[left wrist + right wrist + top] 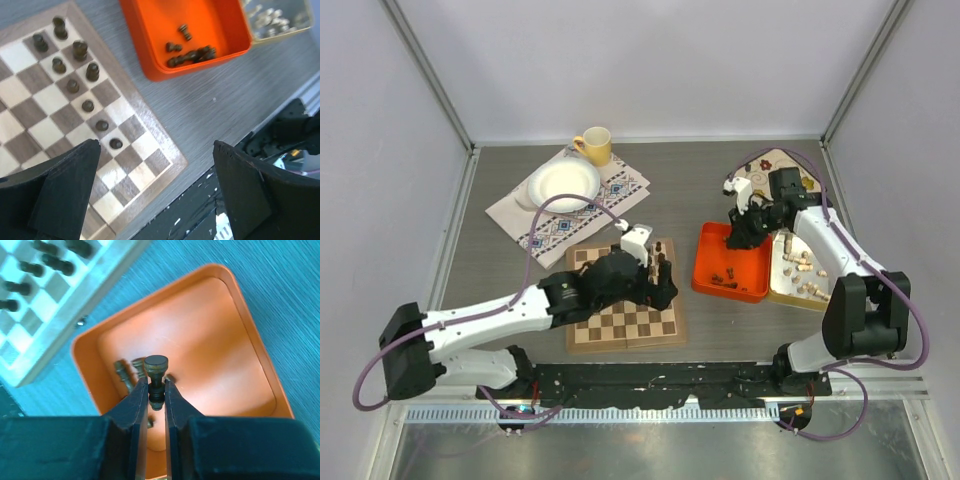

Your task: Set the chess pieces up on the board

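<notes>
The chessboard (620, 325) lies in front of my left arm; it also shows in the left wrist view (35, 117). Several dark pieces (73, 86) stand along its right edge. My left gripper (660, 288) hovers over the board's right edge, open and empty (155, 187). My right gripper (740, 235) is above the orange tray (704, 268), shut on a dark piece (156, 366) held by its stem, base towards the camera (156, 386). More dark pieces (192, 54) lie in the tray (85, 342). Pale pieces (802, 275) lie in a tan tray.
The tan tray (785, 296) sits right of the orange one. A floral mat (772, 160) is behind the right arm. A white plate (563, 184) and a yellow mug (595, 145) rest on a patterned cloth (535, 228) at the back left.
</notes>
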### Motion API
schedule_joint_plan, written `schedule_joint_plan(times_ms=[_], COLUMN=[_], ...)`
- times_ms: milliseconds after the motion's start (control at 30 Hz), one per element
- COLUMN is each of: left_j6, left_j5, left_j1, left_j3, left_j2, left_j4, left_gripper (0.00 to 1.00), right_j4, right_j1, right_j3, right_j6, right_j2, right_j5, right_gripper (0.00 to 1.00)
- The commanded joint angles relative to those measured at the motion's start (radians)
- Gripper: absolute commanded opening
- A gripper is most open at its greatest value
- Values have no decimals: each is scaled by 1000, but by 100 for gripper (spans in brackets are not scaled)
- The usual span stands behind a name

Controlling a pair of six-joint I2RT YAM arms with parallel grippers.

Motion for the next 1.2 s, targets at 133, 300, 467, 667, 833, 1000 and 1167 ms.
schedule_joint_plan(times_ms=[133,300,467,667,833,1000,1167], left_j6=[-92,-279,-371,-387,-408,-413,-387], left_j5=[554,724,787,789,790,781,786], left_j1=[290,307,303,298,300,298,294], left_j3=[-113,-81,-62,-90,-97,-84,-65], left_j2=[-18,92,189,186,207,233,255], left_j4=[552,698,797,789,784,783,742], left_gripper=[99,100,94,80,66,57,52], right_j4=[-341,-344,-206,-180,-167,-174,-174], right_j1=[17,132,249,250,255,263,263], right_j3=[48,3,-23,-6,-3,-6,-6], right_j6=[-473,-563,-455,-410,-390,-388,-382], right_j2=[-138,-185,-222,-221,-225,-228,-233], right_j5=[-306,-326,-315,-329,-353,-361,-367], right_gripper=[5,5,5,5,5,4,4])
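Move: Out to the left hand's right, in the right gripper, is a dark chess piece: some 21 cm right, 13 cm ahead and 3 cm lower. The pawn nearest the robot on the board stands about 12 cm straight below the left hand. From the right hand the empty left gripper is roughly 21 cm left, 13 cm back and 3 cm higher; the orange box lies about 7 cm beneath it, with the loose dark pieces about 6 cm back, 4 cm left and 8 cm down. Bringing the held piece out over the box's edge, the right hand sweeps about 10 cm back and 10 cm left, rising, turning counter-clockwise, grip kept. The left hand rises from the board, first forward, then right and partly back, rolling its left side down and swinging its fingers rightward; they half close around the piece's free base, contact not visible. ##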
